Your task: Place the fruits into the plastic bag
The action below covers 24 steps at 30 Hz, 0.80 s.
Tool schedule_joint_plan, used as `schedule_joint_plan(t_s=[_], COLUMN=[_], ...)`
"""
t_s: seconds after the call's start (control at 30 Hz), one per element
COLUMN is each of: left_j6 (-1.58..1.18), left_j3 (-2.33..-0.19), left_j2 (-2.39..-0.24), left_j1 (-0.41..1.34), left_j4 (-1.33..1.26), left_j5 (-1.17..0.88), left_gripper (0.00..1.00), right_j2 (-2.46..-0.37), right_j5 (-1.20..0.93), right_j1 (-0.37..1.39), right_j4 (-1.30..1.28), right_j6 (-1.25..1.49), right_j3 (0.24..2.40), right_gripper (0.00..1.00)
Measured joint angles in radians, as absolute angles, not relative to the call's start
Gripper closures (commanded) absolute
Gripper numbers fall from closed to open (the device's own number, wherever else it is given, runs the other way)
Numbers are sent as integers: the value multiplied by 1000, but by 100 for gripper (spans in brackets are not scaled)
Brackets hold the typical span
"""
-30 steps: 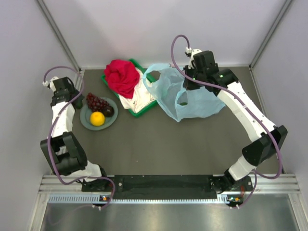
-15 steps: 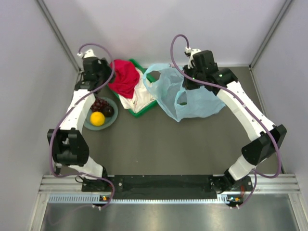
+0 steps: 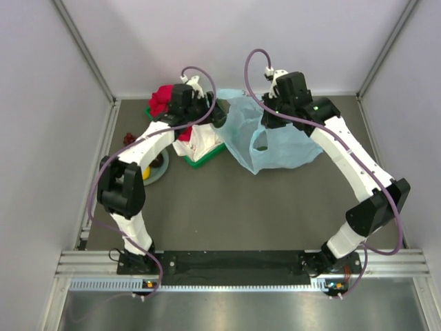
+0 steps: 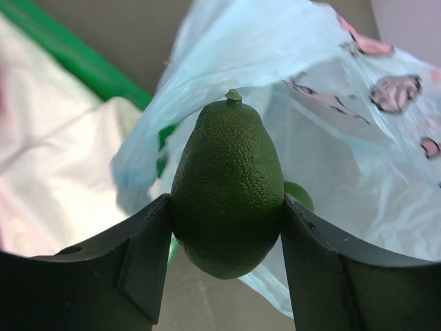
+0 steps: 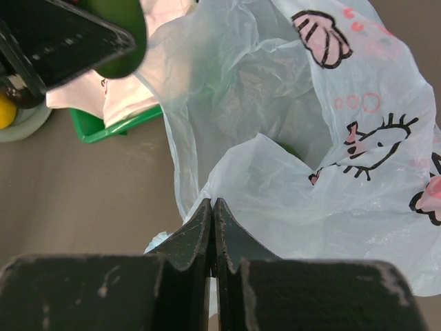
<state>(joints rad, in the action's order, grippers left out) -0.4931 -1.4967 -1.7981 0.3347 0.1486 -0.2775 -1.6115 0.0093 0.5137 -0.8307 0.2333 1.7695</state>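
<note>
My left gripper (image 4: 226, 207) is shut on a dark green fruit (image 4: 227, 186) and holds it at the open left edge of the light-blue plastic bag (image 4: 331, 131). In the top view the left gripper (image 3: 218, 114) is over the bag's (image 3: 279, 148) left handle. My right gripper (image 5: 212, 204) is shut on a fold of the bag's rim (image 5: 275, 179) and holds it up; in the top view it (image 3: 267, 121) is at the bag's back. Another green fruit (image 5: 289, 148) lies inside the bag. The orange citrus (image 3: 146, 172) and a bit of the grapes (image 3: 128, 139) show beside my left arm. The dark round fruit shows on the plate, beside the orange citrus.
The green tray (image 3: 201, 160) with red (image 3: 162, 98) and white cloths lies under my left arm, left of the bag. The grey-green plate (image 3: 157, 174) sits at the left, mostly covered by the arm. Grey walls close the back and sides.
My left arm has swung from the plate at the far left, across the tray, to the bag's left edge. The right arm and the bag have not moved.
</note>
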Motion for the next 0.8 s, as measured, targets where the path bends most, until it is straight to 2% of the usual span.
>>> schedule_joint_plan(t_s=[0.43,0.8], left_j6=[-485,-394], left_j3=[-1629,-1716], left_j2=[-1938,-2078], left_j1=[428,472], left_j4=[105,214], left_j5=[-493,-551], left_gripper=[71,70], right_j2=[-1612,-1612], right_j5=[18,18], right_j1=[514,514], right_j4=[-831,-832], right_j6=[255,266], right_j3=[1769,1769], right_gripper=[100,100])
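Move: The left hand already holds the avocado. The mouth of the plastic bag lies about 12 cm to its right, roughly 3 cm back and some 8 cm below. The green fruit already inside the bag is about 17 cm right, 5 cm back and 16 cm below; the green basket sits about 11 cm to the left, 3 cm ahead and 18 cm below. From the right hand, the bag's mouth is some 6 cm left, 4 cm ahead and 13 cm lower. Still gripping the avocado from both sides, the left hand carries it about 11 cm to the right across the near edge of the bag's mouth, easing slightly back, then sinks some 6 cm towards the bag's inside while the wrist swings about 25 degrees clockwise. The right hand stays put, shut on the bag's rim and keeping it up. ##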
